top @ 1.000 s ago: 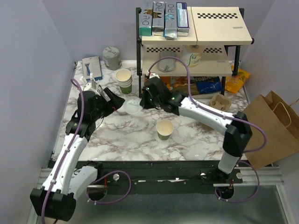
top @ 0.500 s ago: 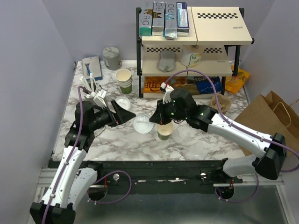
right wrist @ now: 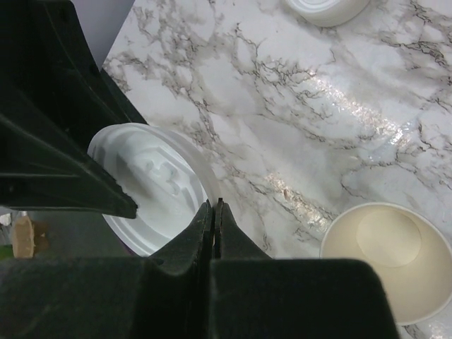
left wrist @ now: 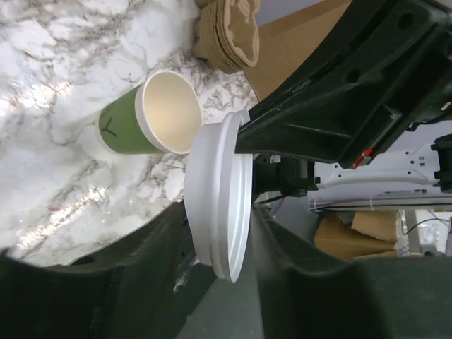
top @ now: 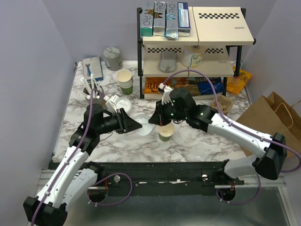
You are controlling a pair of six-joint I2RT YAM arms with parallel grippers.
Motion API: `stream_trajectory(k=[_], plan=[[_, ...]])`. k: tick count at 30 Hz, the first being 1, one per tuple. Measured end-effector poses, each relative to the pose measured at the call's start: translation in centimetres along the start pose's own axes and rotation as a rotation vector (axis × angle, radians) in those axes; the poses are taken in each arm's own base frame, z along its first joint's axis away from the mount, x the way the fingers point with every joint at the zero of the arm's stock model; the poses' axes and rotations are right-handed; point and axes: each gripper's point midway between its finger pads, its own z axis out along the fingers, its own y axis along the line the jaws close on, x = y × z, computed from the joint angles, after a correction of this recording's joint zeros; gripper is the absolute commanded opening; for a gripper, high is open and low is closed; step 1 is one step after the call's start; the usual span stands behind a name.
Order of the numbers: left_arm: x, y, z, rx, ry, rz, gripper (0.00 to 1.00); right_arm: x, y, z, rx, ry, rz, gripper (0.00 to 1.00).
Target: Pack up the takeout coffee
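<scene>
The takeout coffee cup (top: 166,131), cream above a green band, stands open-topped mid-table; it also shows in the left wrist view (left wrist: 166,113) and the right wrist view (right wrist: 385,261). Its white round lid (top: 144,126) hangs just left of the cup, off the marble. My right gripper (top: 154,120) is shut on the lid's rim (right wrist: 152,183), fingertips pinched together (right wrist: 213,203). My left gripper (top: 136,125) comes in from the left. Its fingers are on both sides of the edge-on lid (left wrist: 219,191), and the left gripper (left wrist: 217,220) is closing on it.
A stack of lidless cups (top: 125,80) and a spare lid (top: 123,103) sit back left. Behind stands a shelf rack (top: 193,42), with a cardboard cup carrier (top: 221,102) at its foot. A brown paper bag (top: 277,127) stands at the right, off the table's edge.
My right gripper carried the lid from the back left to beside the cup. My left gripper swung right and is closing from wide open onto the lid.
</scene>
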Motion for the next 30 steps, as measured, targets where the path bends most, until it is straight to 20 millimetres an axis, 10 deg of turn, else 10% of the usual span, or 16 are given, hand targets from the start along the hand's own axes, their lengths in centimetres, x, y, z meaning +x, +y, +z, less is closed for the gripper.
stream_trajectory(k=[6, 14, 21, 26, 30], plan=[[0.3, 2.0, 0.9, -0.101, 0.001, -0.048, 0.15, 0.2, -0.3, 0.7, 0.009, 0.018, -0.015, 0.16], [-0.4, 2.8, 0.9, -0.172, -0.04, -0.099, 0.11, 0.4, -1.2, 0.8, 0.048, 0.022, -0.064, 0.68], [-0.3, 3.5, 1.1, -0.265, 0.002, -0.213, 0.04, -0.4, -0.9, -0.8, 0.037, -0.093, -0.308, 0.77], [0.0, 3.8, 1.2, -0.363, 0.069, -0.36, 0.06, 2.4, 5.7, -1.6, -0.096, -0.245, -0.822, 0.78], [0.1, 3.3, 0.3, -0.433, 0.09, -0.437, 0.09, 1.5, 6.7, -0.9, -0.085, -0.309, -1.004, 0.77]])
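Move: The white lid, still held in the right gripper, has its middle about 2 cm to the right of the left hand and 1 cm ahead, level with it. From the right hand it lies some 3 cm to the left, at the same height. The open paper cup stands roughly 12 cm to the right of the left hand, level with it fore and aft and 15 cm lower. The spare lids lie about 15 cm ahead of the left hand, 10 cm to its left and 19 cm below. The lid changes hands in mid-air: the left fingers close and pinch its edge while the left hand sinks about 3 cm. The right fingers then open wide and let go, and that hand pulls back some 6 cm towards its base, rising a little and drifting left as its wrist rolls over. Still gripping the lid, the left hand tilts about 30 degrees, mostly late on. ##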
